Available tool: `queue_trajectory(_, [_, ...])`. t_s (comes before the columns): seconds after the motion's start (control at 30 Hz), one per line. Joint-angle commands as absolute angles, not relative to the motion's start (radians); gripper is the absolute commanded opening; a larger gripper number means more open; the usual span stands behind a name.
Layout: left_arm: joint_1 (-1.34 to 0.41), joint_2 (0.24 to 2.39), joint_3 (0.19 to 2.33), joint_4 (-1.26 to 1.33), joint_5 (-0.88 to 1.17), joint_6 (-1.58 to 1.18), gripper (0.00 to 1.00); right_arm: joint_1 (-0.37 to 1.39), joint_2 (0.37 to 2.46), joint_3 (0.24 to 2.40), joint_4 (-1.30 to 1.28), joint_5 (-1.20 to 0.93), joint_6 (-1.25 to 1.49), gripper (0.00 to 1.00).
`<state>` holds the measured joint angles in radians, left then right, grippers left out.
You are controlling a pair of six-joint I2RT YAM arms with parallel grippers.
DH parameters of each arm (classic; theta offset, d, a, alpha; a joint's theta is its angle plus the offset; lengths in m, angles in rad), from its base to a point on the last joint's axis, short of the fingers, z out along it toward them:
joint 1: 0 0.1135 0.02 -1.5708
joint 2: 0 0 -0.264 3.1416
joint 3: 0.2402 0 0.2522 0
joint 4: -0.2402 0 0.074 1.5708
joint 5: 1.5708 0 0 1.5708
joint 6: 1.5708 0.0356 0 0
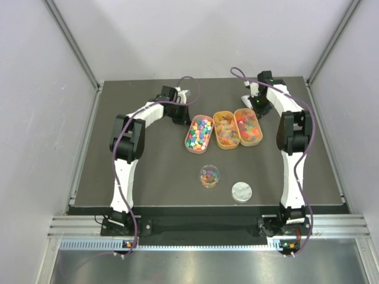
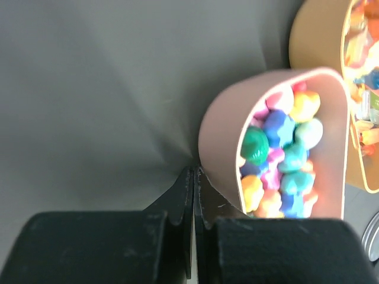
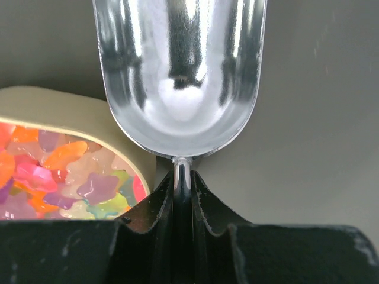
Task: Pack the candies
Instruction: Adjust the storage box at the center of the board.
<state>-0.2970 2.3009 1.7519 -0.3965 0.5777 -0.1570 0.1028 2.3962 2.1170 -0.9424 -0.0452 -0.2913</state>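
The candies lie in three oval trays at mid-table: multicoloured ones [image 1: 199,133] on the left, yellow-orange ones [image 1: 227,129] in the middle, red-orange ones [image 1: 249,125] on the right. A few candies sit in the small clear jar [image 1: 209,176] in front of them. My left gripper [image 1: 179,117] is shut and empty, its tips [image 2: 193,173] against the outer wall of the multicoloured tray [image 2: 220,136]. My right gripper [image 3: 182,177] is shut on the thin handle of an empty silver scoop [image 3: 180,71], just behind the far end of the right tray [image 3: 71,106].
The jar's silver lid [image 1: 241,191] lies flat to the right of the jar, near the front edge. The middle tray [image 2: 317,41] shows at the upper right of the left wrist view. White walls stand on both sides of the dark table [image 1: 148,177].
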Motion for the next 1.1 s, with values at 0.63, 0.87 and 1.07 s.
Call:
queue_trajectory(0.63, [-0.293,2.126,1.753,-0.568,0.667,0.075,0.35,0.029,2.169,1.973,-0.9,-0.035,-0.293,0.0])
queue_trajectory(0.87, [-0.383,2.095,1.862,-0.981,0.716,0.515,0.58,0.025,2.145,1.96,-0.899,-0.026,-0.304,0.0])
queue_trajectory(1.07, [-0.495,2.132,1.953,-0.985,0.629,0.512,0.45,0.023,2.117,1.944,-0.9,-0.025,-0.308,0.0])
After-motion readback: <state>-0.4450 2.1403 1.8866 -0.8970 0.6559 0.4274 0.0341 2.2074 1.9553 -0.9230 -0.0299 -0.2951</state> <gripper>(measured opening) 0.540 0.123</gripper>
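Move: From the left hand, the pink box of coloured candies sits about 5 cm to its right and 5 cm back, roughly level, its wall right beside the shut fingertips. The middle box lies some 17 cm right and 3 cm back, the candy jar about 23 cm back and 9 cm right. From the right hand, holding the scoop, the far-right box is about 5 cm back and 6 cm left, the pink box some 27 cm left and 8 cm back. Shut left fingers sweep 10 cm right against pink box, retreat, open, rise backward over it; right lifts scoop. ##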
